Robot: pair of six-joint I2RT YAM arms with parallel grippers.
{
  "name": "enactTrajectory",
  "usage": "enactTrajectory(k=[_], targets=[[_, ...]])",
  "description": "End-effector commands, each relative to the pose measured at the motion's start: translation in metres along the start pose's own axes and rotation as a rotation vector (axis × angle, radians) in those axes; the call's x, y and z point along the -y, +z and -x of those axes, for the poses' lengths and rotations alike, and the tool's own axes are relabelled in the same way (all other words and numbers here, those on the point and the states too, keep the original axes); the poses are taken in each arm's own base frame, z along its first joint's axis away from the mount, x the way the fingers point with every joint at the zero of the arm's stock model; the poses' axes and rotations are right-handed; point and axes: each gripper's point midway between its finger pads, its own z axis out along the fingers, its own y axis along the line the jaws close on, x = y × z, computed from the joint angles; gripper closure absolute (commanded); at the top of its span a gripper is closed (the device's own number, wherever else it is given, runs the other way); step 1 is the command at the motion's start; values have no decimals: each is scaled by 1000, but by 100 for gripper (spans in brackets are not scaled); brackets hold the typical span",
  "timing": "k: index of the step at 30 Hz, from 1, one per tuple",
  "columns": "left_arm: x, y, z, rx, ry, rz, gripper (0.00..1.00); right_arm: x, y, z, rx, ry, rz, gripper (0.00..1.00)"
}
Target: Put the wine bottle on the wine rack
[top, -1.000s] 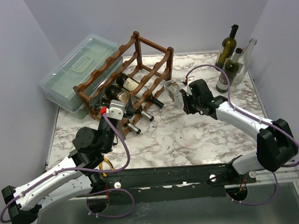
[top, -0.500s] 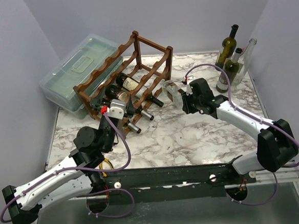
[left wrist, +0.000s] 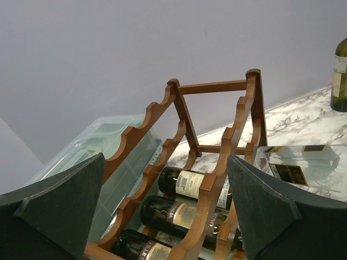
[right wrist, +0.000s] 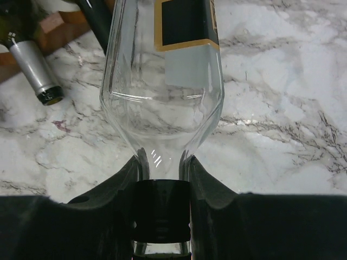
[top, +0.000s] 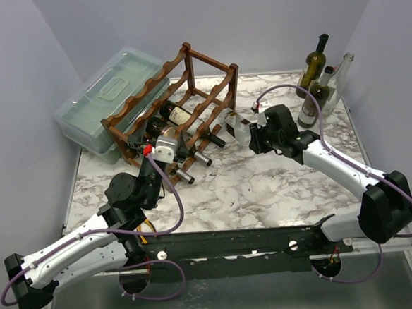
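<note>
The wine rack (top: pixel 188 99) is a dark reddish-brown wooden frame with scalloped rails at the back left; it also fills the left wrist view (left wrist: pixel 217 162), with three dark bottles (left wrist: pixel 187 184) lying in it. My right gripper (top: pixel 255 133) is shut on the neck of a clear empty wine bottle (top: pixel 235 125) with a black and gold label (right wrist: pixel 162 81), held lying just right of the rack, above the marble. My left gripper (top: pixel 164 147) is open and empty at the rack's near end, its fingers (left wrist: pixel 54 211) wide apart.
A translucent lidded plastic box (top: pixel 106 98) sits behind and left of the rack. Three upright bottles (top: pixel 317 76) stand at the back right corner. Bottle necks (top: pixel 193 166) stick out of the rack's near side. Grey walls close the left, back and right.
My right gripper has carried the clear bottle up and left, closer to the rack's right side. My left gripper has stayed almost still.
</note>
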Motion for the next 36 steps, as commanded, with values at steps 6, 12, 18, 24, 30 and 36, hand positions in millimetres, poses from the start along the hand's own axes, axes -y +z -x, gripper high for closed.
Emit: enactTrajectory(k=[6, 12, 18, 24, 30, 36], targets=[[-5, 2, 5, 10, -31, 29, 6, -20, -14, 96, 373, -73, 91, 99], [-2, 4, 3, 2, -26, 23, 6, -16, 14, 100, 464, -131, 75, 100], [-1, 4, 2, 3, -30, 19, 6, -5, 61, 90, 492, -109, 104, 100], [0, 4, 0, -5, -21, 22, 6, -3, 98, 85, 491, -181, 191, 99], [3, 5, -2, -7, -16, 11, 6, 6, 142, 69, 379, -329, 189, 98], [6, 7, -7, -20, 4, 10, 6, 17, 154, 60, 277, -355, 152, 61]])
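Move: The right hand holds the clear bottle by its neck; the rack's empty lower slot at the right end lies about 24 cm ahead, 16 cm left and 9 cm lower. The dark-capped bottle racked beside it lies some 17 cm ahead and 22 cm left of the hand, also lower; the rack's front right post is about 22 cm ahead, 5 cm left, roughly at hand height. That slot is some 32 cm ahead of the left hand, 11 cm right, 29 cm below. Right hand, still gripping the neck, feeds the bottle forward-left about 15 cm into the slot, sinking and levelling 20 degrees. ##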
